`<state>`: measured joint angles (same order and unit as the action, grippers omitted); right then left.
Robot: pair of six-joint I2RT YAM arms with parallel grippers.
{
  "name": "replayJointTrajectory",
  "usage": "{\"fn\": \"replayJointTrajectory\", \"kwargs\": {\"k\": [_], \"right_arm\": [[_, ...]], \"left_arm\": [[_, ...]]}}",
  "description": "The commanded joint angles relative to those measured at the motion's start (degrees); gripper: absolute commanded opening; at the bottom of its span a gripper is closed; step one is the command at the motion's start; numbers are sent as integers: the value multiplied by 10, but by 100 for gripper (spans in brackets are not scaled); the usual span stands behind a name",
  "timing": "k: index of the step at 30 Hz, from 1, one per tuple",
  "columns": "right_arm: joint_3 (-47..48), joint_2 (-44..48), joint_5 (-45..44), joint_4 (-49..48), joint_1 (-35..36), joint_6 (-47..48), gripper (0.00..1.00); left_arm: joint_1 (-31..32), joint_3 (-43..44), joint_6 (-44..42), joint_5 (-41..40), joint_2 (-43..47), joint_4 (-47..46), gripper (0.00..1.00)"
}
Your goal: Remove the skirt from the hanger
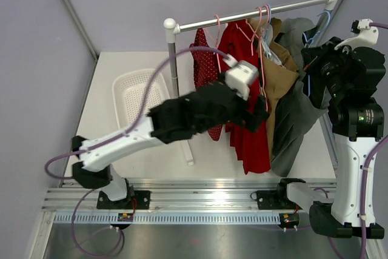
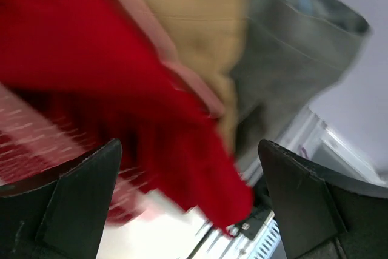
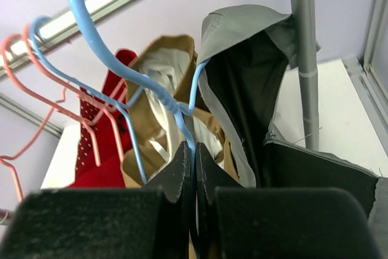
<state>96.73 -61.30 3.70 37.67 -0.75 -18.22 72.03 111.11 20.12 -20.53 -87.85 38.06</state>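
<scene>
A grey skirt hangs at the right end of the rack on a blue wire hanger. In the right wrist view its grey waistband drapes over the blue hanger. My right gripper is shut on the hanger's wire just below the twisted neck, and in the top view it sits at the skirt's top. My left gripper is open in front of the red garment, left of the skirt. The left wrist view shows its jaws wide apart and empty, with the skirt beyond.
A red dress and a red dotted garment hang on pink hangers from the rail, and a tan garment on a blue one. The rack's left post stands by a white basket.
</scene>
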Motion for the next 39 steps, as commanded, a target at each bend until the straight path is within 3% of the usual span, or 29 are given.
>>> {"fn": "replayJointTrajectory", "kwargs": {"k": [1, 6, 16, 24, 28, 29, 31, 34, 35, 39], "right_arm": [[19, 4, -34, 22, 3, -23, 0], [45, 8, -56, 63, 3, -36, 0], [65, 2, -40, 90, 3, -76, 0], [155, -22, -47, 150, 3, -78, 0], [164, -15, -40, 161, 3, -93, 0], [165, -15, -40, 167, 3, -96, 0], [165, -12, -18, 173, 3, -104, 0], [165, -12, -6, 178, 3, -110, 0], [164, -11, -5, 180, 3, -110, 0], [163, -15, -14, 178, 3, -108, 0]], "left_arm": [[77, 50, -34, 33, -89, -64, 99], [106, 72, -22, 48, -167, -102, 99], [129, -48, 6, 90, -159, -229, 99], [138, -42, 10, 110, -189, -268, 95], [144, -41, 11, 80, -189, -280, 76], [144, -40, 7, 71, -190, -280, 64], [144, -28, 4, 62, -196, -274, 54], [144, -17, 2, 52, -200, -268, 5], [144, -15, 3, 47, -201, -264, 0], [158, -22, 5, 41, -188, -255, 0]]}}
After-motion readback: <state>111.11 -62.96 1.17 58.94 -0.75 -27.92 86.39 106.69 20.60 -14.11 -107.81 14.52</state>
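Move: The gray skirt's middle lies about 15 cm to the left hand's right, roughly level with it in reach and 11 cm lower; its near edge hangs farther back. The red skirt is only some 3 cm left and 3 cm ahead of that hand, the tan skirt about 8 cm right and 5 cm ahead, both about 13 cm below. From the right hand, already holding the blue hanger off the rod, the gray skirt's middle is some 17 cm below and 3 cm back. The left fingers, wide open until then, pinch the near edge of the gray skirt after the hand has swept about 17 cm right and some 12 cm both back and down, away from the red skirt, turning roughly 20 degrees clockwise. The right hand keeps its grip on the blue hanger, dips briefly and rises again while drawing it about 5 cm back from the rod, tipping slightly down. ##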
